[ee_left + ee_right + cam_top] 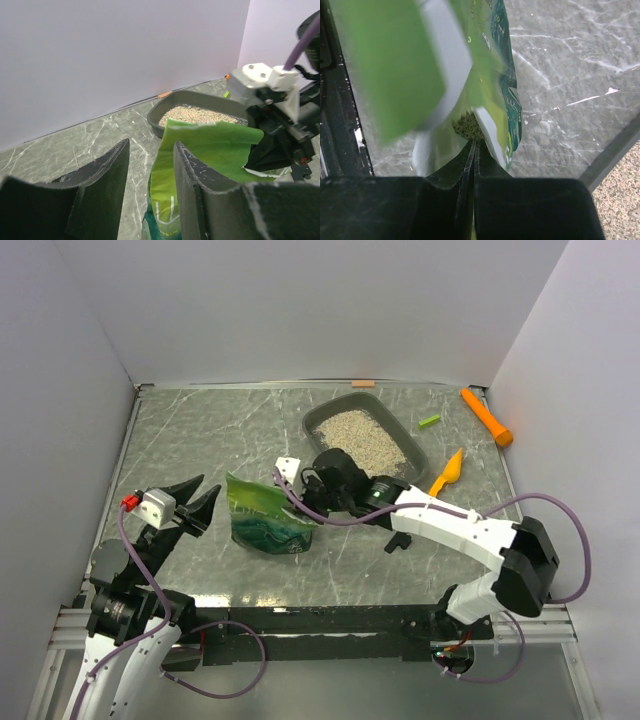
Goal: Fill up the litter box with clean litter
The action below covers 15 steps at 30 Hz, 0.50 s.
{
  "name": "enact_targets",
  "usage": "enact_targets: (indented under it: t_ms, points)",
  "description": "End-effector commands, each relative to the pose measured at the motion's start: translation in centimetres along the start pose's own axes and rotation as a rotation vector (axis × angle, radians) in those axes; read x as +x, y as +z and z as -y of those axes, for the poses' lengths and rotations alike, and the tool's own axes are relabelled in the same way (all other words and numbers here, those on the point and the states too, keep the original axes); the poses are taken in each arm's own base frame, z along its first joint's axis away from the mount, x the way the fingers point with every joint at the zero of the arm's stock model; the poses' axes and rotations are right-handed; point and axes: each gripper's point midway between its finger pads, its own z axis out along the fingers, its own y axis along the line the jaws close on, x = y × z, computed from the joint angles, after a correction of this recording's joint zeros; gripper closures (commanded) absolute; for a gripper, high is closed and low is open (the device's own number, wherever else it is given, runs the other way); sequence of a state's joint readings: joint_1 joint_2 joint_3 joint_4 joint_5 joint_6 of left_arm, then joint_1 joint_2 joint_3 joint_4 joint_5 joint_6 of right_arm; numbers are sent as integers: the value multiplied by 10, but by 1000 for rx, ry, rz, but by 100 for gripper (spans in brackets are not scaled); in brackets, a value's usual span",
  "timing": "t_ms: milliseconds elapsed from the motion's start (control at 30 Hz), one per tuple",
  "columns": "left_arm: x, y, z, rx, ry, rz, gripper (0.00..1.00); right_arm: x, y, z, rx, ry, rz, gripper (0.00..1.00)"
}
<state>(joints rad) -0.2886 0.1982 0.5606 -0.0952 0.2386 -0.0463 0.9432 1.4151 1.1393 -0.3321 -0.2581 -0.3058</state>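
Observation:
The litter box [408, 443] is a dark grey tray at the back right, and clean litter [362, 436] covers its floor. Nearer the middle, a crinkled green bag [262, 517] sits on the table. My right gripper [304, 496] is shut on the bag's upper right edge. In the right wrist view its jaws [474, 143] pinch the bag's rim [492, 130], with litter [466, 126] visible inside the mouth. My left gripper [209, 487] stands open just left of the bag, holding nothing. Past its fingers [200, 185], the left wrist view shows the bag [205, 145], the tray [187, 97] and litter [200, 115].
An orange-yellow scoop [447, 472] lies right of the tray. An orange carrot-shaped object [487, 417] and a small green piece [429, 421] lie at the back right. White walls close in the marbled table [200, 430] on three sides.

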Motion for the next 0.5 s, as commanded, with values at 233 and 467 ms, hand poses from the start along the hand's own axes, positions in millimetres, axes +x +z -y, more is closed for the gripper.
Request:
enact_targets:
  t_ms: [233, 467]
  points:
    - [-7, -2, 3, 13, -2, 21, 54, -19, 4, 4, -45, 26, 2, 0]
    - [-9, -3, 4, 15, -3, 24, 54, -39, -20, 6, -10, 16, 50, 0]
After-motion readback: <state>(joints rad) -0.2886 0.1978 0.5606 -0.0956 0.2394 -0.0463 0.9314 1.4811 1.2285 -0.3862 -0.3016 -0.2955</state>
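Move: The right hand, fingers shut, is already at the mouth of the green litter bag, whose opening lies about 2 cm left of its finger point and 1 cm below, neither ahead nor back. The bag's body sits about 5 cm left, 1 cm ahead and 10 cm below. The litter box is some 25 cm ahead and 18 cm right, 16 cm lower. From the left hand, the bag mouth is roughly 15 cm right, 3 cm ahead and 15 cm below. The right hand noses a last 1 to 1.5 cm left and slightly forward into the bag's mouth, sinking barely half a centimetre, while its shut fingers begin to spread. They go all the way to wide open inside the mouth, pushing its edges apart, and the hand rises about 1 cm as they finish, staying in the mouth with hardly any turn of the wrist. ##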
